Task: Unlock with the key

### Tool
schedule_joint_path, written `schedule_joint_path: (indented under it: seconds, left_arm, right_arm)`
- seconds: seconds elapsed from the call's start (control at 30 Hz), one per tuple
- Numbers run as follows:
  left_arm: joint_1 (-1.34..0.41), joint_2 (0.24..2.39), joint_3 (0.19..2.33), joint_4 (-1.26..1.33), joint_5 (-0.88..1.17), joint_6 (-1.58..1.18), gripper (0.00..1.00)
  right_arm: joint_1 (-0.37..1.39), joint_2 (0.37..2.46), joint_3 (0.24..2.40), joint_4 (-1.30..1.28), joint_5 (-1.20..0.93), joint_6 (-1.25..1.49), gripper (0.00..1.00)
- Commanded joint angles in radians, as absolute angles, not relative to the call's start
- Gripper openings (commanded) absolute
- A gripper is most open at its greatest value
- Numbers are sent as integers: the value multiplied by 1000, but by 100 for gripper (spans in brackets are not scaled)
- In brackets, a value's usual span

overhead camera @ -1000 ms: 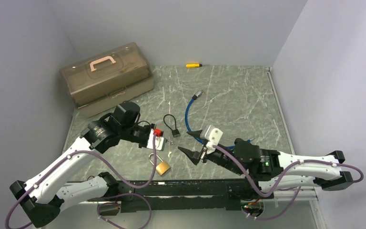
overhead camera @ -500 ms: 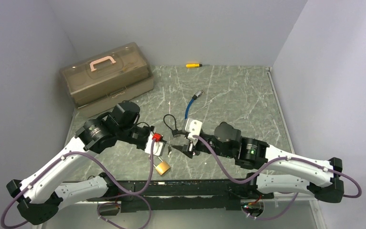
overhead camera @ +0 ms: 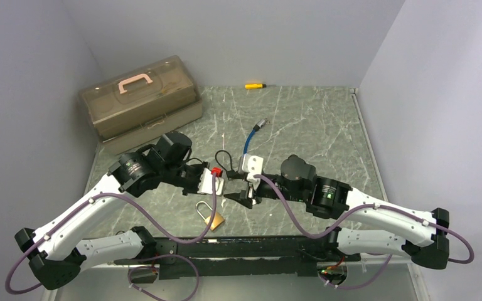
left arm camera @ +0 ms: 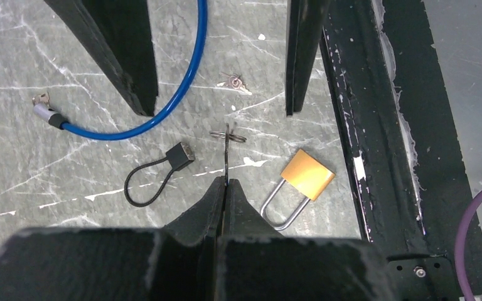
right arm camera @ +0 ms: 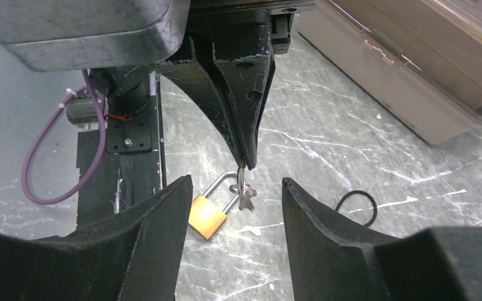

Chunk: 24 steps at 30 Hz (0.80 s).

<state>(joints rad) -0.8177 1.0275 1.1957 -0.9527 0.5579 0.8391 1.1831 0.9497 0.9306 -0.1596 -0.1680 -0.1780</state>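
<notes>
A small silver key (left arm camera: 226,157) on a split ring hangs from the tip of my left gripper (left arm camera: 226,182), which is shut on it. The right wrist view shows the same key (right arm camera: 243,188) dangling below the left fingers (right arm camera: 241,94), well above the table. The brass padlock (overhead camera: 213,218) lies flat near the front edge with its shackle closed, the brass padlock (left arm camera: 304,175) a little to the left of the key. My right gripper (right arm camera: 235,185) is open, its two fingers on either side of the hanging key without touching it; the right gripper (overhead camera: 238,194) faces the left gripper (overhead camera: 221,185).
A translucent brown toolbox (overhead camera: 141,103) stands at the back left. A blue cable (overhead camera: 249,141) and a black cord loop (overhead camera: 226,162) lie mid-table, and a yellow screwdriver (overhead camera: 254,85) by the back wall. The black base rail (left arm camera: 364,125) runs just in front of the padlock.
The right arm has swung left from mid-table until its open fingers flank the key. The left gripper has barely moved, still holding the key.
</notes>
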Motion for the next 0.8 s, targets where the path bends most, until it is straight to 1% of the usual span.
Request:
schedule_joint_path:
  seconds: [0.0, 0.17, 0.37, 0.5, 0.57, 0.6, 0.7, 0.73, 0.77]
  left_arm:
    - [-828, 1028, 1236, -916, 526, 789, 0]
    - [-837, 1026, 1237, -885, 490, 759, 0]
    - [-840, 1024, 1241, -888, 507, 749, 0]
    - [-839, 1022, 1241, -892, 513, 752, 0]
    - [-840, 1022, 1243, -896, 519, 752, 0]
    - [-840, 1023, 1244, -898, 522, 752, 0]
    - [-840, 1023, 1249, -900, 534, 749, 0]
    - [-840, 1024, 1250, -900, 536, 747, 0]
    - [-840, 1026, 1253, -903, 539, 746, 0]
  right_arm:
    - [1167, 981, 956, -70, -208, -155, 55]
    - [1164, 1012, 941, -23, -200, -155, 48]
    - [1163, 1044, 965, -61, -154, -188, 45]
    - [1164, 1062, 985, -102, -145, -215, 39]
    - [1164, 1064, 988, -113, -144, -228, 33]
    - [1164, 1066, 990, -119, -144, -236, 27]
    - [1163, 1060, 992, -116, -128, -249, 9]
    - [1164, 1056, 989, -113, -123, -252, 1]
    - [1164, 1050, 985, -108, -119, -256, 0]
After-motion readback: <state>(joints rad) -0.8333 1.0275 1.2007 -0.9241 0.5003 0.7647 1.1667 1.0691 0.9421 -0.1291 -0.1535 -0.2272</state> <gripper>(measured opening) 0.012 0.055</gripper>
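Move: Just ahead of the right hand, the key sticks out of the left fingers, ring end outward, about 2 cm farther out, 2 cm to the left and 3 cm below; from the left hand it lies some 2 cm right and 1 cm down, level fore and aft. On the table, roughly 22 cm under the key, the padlock sits about 7 cm nearer the base and 4 cm left of it, the black cable lock 8 cm farther out and 2 cm right. Closing in on the key, the right hand slides about 2 cm left and 2 cm forward while sinking roughly 3 cm, its open fingers straddling the ring end, then shuts them, pinching that end right at the left fingertips. The left hand keeps its grip and holds the key out, turning some 5 degrees counter-clockwise. ##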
